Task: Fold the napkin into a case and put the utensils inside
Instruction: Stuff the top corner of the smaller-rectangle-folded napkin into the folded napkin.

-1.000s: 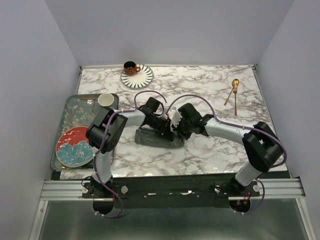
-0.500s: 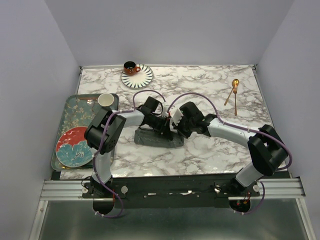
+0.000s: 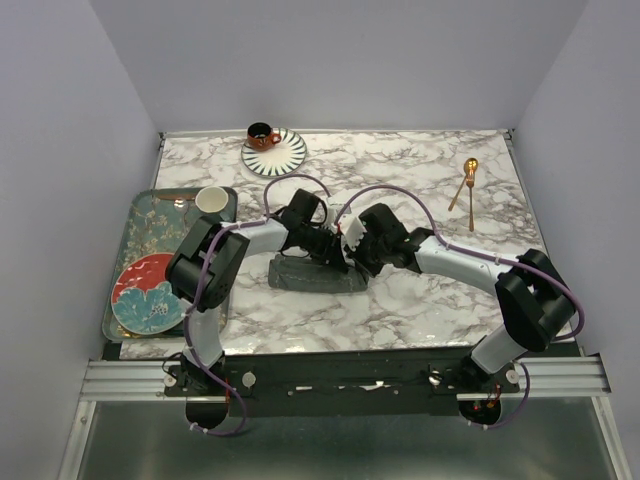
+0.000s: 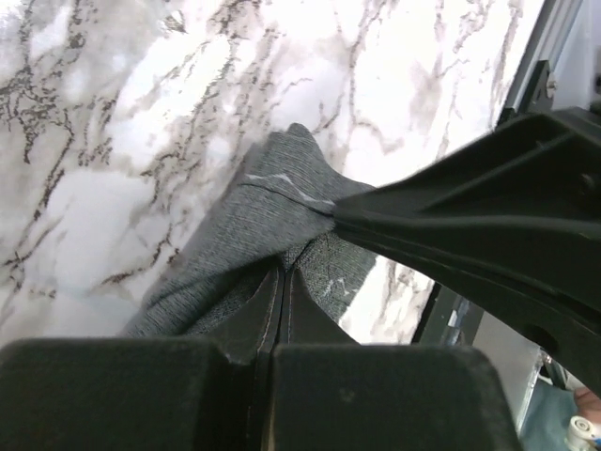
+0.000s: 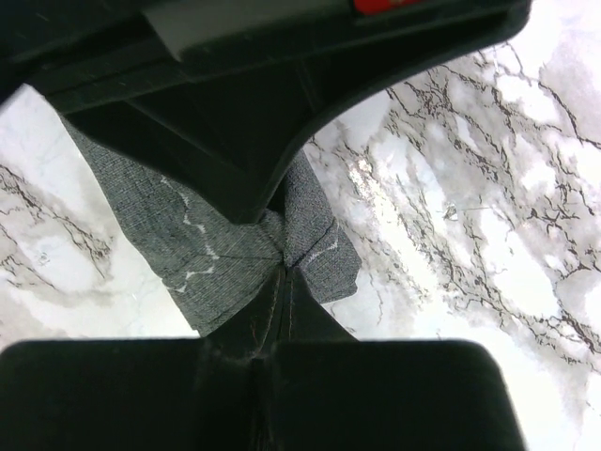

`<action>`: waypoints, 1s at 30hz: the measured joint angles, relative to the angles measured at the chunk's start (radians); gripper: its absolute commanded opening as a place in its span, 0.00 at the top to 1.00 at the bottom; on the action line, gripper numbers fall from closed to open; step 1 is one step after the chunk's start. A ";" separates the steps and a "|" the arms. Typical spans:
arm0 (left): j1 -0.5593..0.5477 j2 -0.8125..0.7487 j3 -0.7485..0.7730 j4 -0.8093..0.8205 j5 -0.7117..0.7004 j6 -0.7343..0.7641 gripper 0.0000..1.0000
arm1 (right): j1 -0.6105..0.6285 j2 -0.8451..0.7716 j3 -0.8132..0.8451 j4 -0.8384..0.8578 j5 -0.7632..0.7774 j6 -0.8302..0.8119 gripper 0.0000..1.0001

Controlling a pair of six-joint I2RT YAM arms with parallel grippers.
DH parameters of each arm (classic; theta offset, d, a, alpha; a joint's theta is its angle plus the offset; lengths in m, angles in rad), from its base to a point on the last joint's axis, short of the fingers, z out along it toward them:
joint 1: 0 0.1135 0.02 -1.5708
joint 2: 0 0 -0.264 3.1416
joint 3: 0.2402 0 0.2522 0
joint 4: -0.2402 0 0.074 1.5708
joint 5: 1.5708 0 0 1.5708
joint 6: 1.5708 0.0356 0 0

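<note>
The dark grey napkin (image 3: 315, 276) lies bunched in a narrow strip at the middle of the marble table. Both grippers meet over its upper right part. My left gripper (image 3: 340, 256) is shut on a fold of the napkin (image 4: 254, 235), the cloth pinched at its tips (image 4: 283, 272). My right gripper (image 3: 352, 252) is shut on the napkin (image 5: 202, 244) too, its tips (image 5: 285, 266) pinching the hemmed edge right under the left gripper's body. Two gold-copper utensils (image 3: 466, 190) lie crossed at the far right of the table, far from both grippers.
An orange cup on a striped saucer (image 3: 273, 152) stands at the back. A patterned tray (image 3: 160, 262) at the left edge carries a red flowered plate (image 3: 150, 293) and a white cup (image 3: 211, 200). Purple cables loop over both arms.
Both grippers have stayed shut on the napkin and barely moved, and the napkin lies where it was. The utensils have not moved.
</note>
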 measured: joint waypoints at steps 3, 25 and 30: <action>-0.002 0.029 0.005 0.010 -0.023 -0.003 1.00 | 0.000 0.000 0.000 0.000 0.001 0.015 0.99; 0.039 -0.035 0.009 -0.005 -0.048 -0.031 0.58 | 0.000 0.005 -0.003 0.007 0.069 0.048 0.99; 0.066 -0.177 -0.089 0.018 -0.023 -0.072 0.68 | 0.000 0.014 -0.004 0.009 0.082 0.066 0.99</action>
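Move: The left gripper's shut tips are already in the pocket mouth of the folded napkin, whose middle is about 2 cm to their right, 1 cm ahead and 1 cm below. The napkin's right end lies some 6 cm right and 1 cm back, its middle about 6 cm left and 1 cm back, both about 2 cm lower. From the right gripper, which pinches the top layer, the mouth is some 4 cm left, level fore and aft, 1 cm lower. Push the left gripper's shut fingers down about 2 cm into the pocket with the tucked corner, then work them forward some 3 cm and a little right, rising as they go. Open them nearly halfway near the end of that push, then draw back, left and up out of the cloth. Keep the right gripper's pinch on the top layer almost in place. ##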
